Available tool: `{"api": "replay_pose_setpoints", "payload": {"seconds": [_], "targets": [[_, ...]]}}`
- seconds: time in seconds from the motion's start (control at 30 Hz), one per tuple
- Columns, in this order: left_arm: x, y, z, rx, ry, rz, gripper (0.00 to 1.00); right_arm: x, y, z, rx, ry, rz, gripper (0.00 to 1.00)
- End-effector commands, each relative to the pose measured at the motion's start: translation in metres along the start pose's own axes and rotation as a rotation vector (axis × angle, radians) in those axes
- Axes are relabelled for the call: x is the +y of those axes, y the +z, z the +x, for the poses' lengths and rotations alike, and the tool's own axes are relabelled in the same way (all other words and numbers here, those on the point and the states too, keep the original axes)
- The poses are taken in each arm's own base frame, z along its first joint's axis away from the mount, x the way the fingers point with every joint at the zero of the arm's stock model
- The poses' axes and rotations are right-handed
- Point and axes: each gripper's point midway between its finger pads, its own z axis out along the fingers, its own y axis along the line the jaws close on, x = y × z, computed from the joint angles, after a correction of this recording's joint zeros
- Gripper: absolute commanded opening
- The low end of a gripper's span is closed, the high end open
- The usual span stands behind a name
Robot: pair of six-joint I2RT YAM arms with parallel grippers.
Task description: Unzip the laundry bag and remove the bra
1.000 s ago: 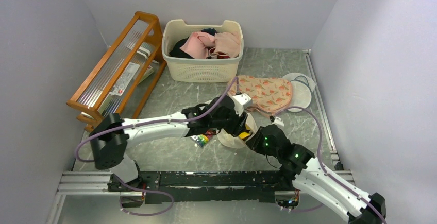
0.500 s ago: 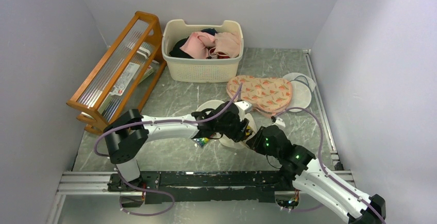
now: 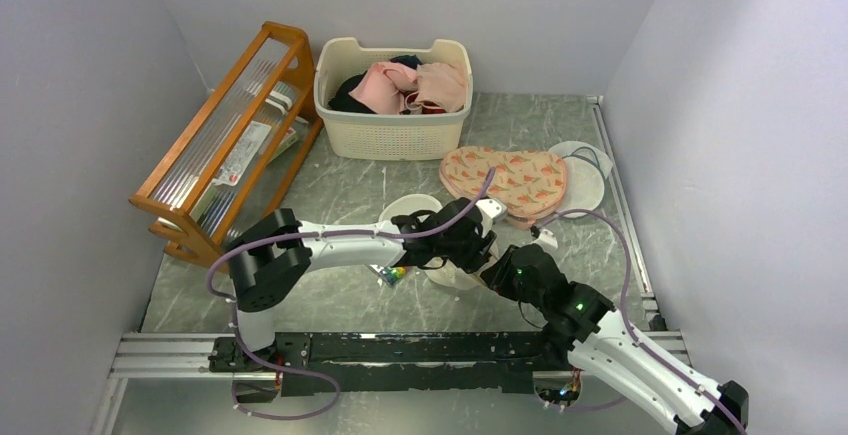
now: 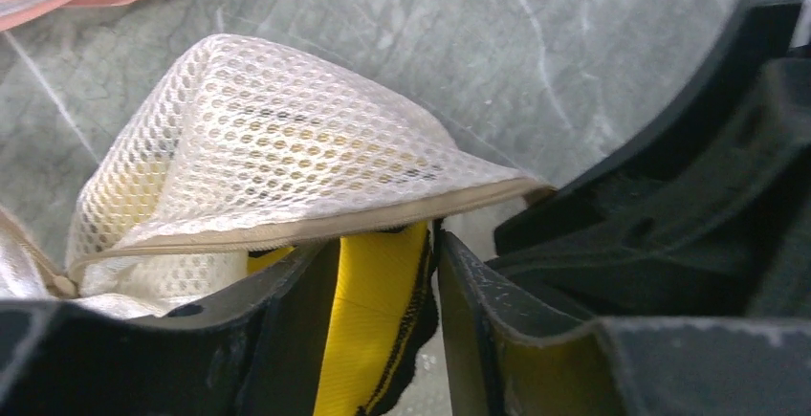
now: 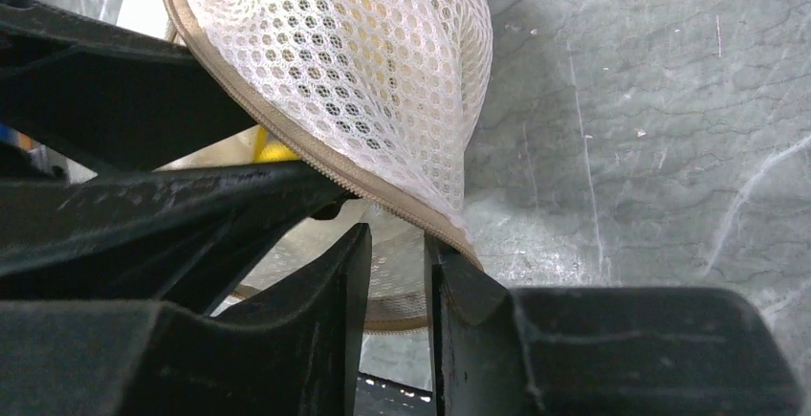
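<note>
The laundry bag (image 3: pixel 452 277) lies open at the table's middle, its round cream lid (image 3: pixel 408 207) spread behind my left arm. In the left wrist view its cream mesh wall (image 4: pixel 268 139) with beige zip rim rises above the jaws. My left gripper (image 3: pixel 476 247) (image 4: pixel 383 253) is closing on yellow fabric with black trim, the bra (image 4: pixel 373 311), at the bag's mouth. My right gripper (image 3: pixel 497 267) (image 5: pixel 397 244) is part open at the bag's zip rim (image 5: pixel 363 62). A bit of the yellow bra (image 5: pixel 275 151) shows inside.
A cream basket (image 3: pixel 392 135) of clothes stands at the back. A wooden rack (image 3: pixel 225 135) is at the left. A peach carrot-print fabric piece (image 3: pixel 510 180) and a white mesh disc (image 3: pixel 588 180) lie at back right. A small colourful item (image 3: pixel 390 273) lies under my left arm.
My left arm has reached further right and its gripper has shifted right at the bag. The bag's round lid has come into view behind it. The right arm has hardly moved.
</note>
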Motion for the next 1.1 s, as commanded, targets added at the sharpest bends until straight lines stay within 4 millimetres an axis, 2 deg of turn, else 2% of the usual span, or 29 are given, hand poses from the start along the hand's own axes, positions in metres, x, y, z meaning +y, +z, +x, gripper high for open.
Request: {"api": "replay_pose_setpoints", "payload": {"seconds": [0.0, 0.17, 0.23, 0.37, 0.53, 0.67, 0.83, 0.93, 1.07], "targets": [[0.018, 0.004, 0.002, 0.03, 0.058, -0.105, 0.49, 0.002, -0.002, -0.007, -0.034, 0.022, -0.001, 0.28], [0.014, -0.003, -0.002, 0.023, 0.072, -0.08, 0.34, 0.003, -0.005, -0.016, -0.081, 0.041, -0.013, 0.29], [0.009, -0.009, -0.004, 0.008, 0.069, -0.055, 0.24, 0.006, -0.007, -0.022, -0.11, 0.038, -0.024, 0.31], [-0.002, -0.029, -0.018, -0.051, 0.054, -0.003, 0.09, 0.015, -0.008, -0.032, -0.154, -0.002, -0.066, 0.38], [-0.012, -0.053, -0.032, -0.121, 0.04, 0.053, 0.07, 0.026, -0.004, -0.045, -0.19, -0.064, -0.064, 0.52], [-0.018, -0.072, -0.044, -0.173, 0.027, 0.081, 0.07, 0.023, 0.004, -0.051, -0.206, -0.105, -0.017, 0.55], [-0.031, -0.099, -0.09, -0.304, 0.05, 0.116, 0.07, 0.028, 0.021, -0.03, -0.124, -0.111, -0.06, 0.55], [-0.03, -0.116, -0.12, -0.397, 0.049, 0.087, 0.07, 0.024, 0.028, -0.017, -0.078, -0.112, -0.058, 0.55], [-0.033, -0.146, -0.158, -0.55, 0.029, 0.089, 0.07, 0.016, 0.03, -0.012, -0.065, -0.119, -0.038, 0.55]]}}
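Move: The yellow bra lies practically at the left fingertips inside the mesh laundry bag, its middle about 3 cm below and 2 cm to the left of that hand. The bag's middle is some 6 cm left and 2 cm back, the markers about 19 cm left and 2 cm back, the patterned bag 16 cm ahead and 4 cm right. From the right hand, at the bag's zipper edge, the bra is about 3 cm ahead, 3 cm left and slightly below. The left hand dips about 1 cm farther down while its fingers close on the yellow fabric, then draws it up out of the bag's mouth, some 13 cm from the low point, drifting slightly left as the fingertips tilt up about 15 degrees. The right hand, one finger still against the zipper edge, spreads its fingers and goes forward about 3.5 cm into the mouth towards the bra, first rising and then sinking 2 cm and edging left. ##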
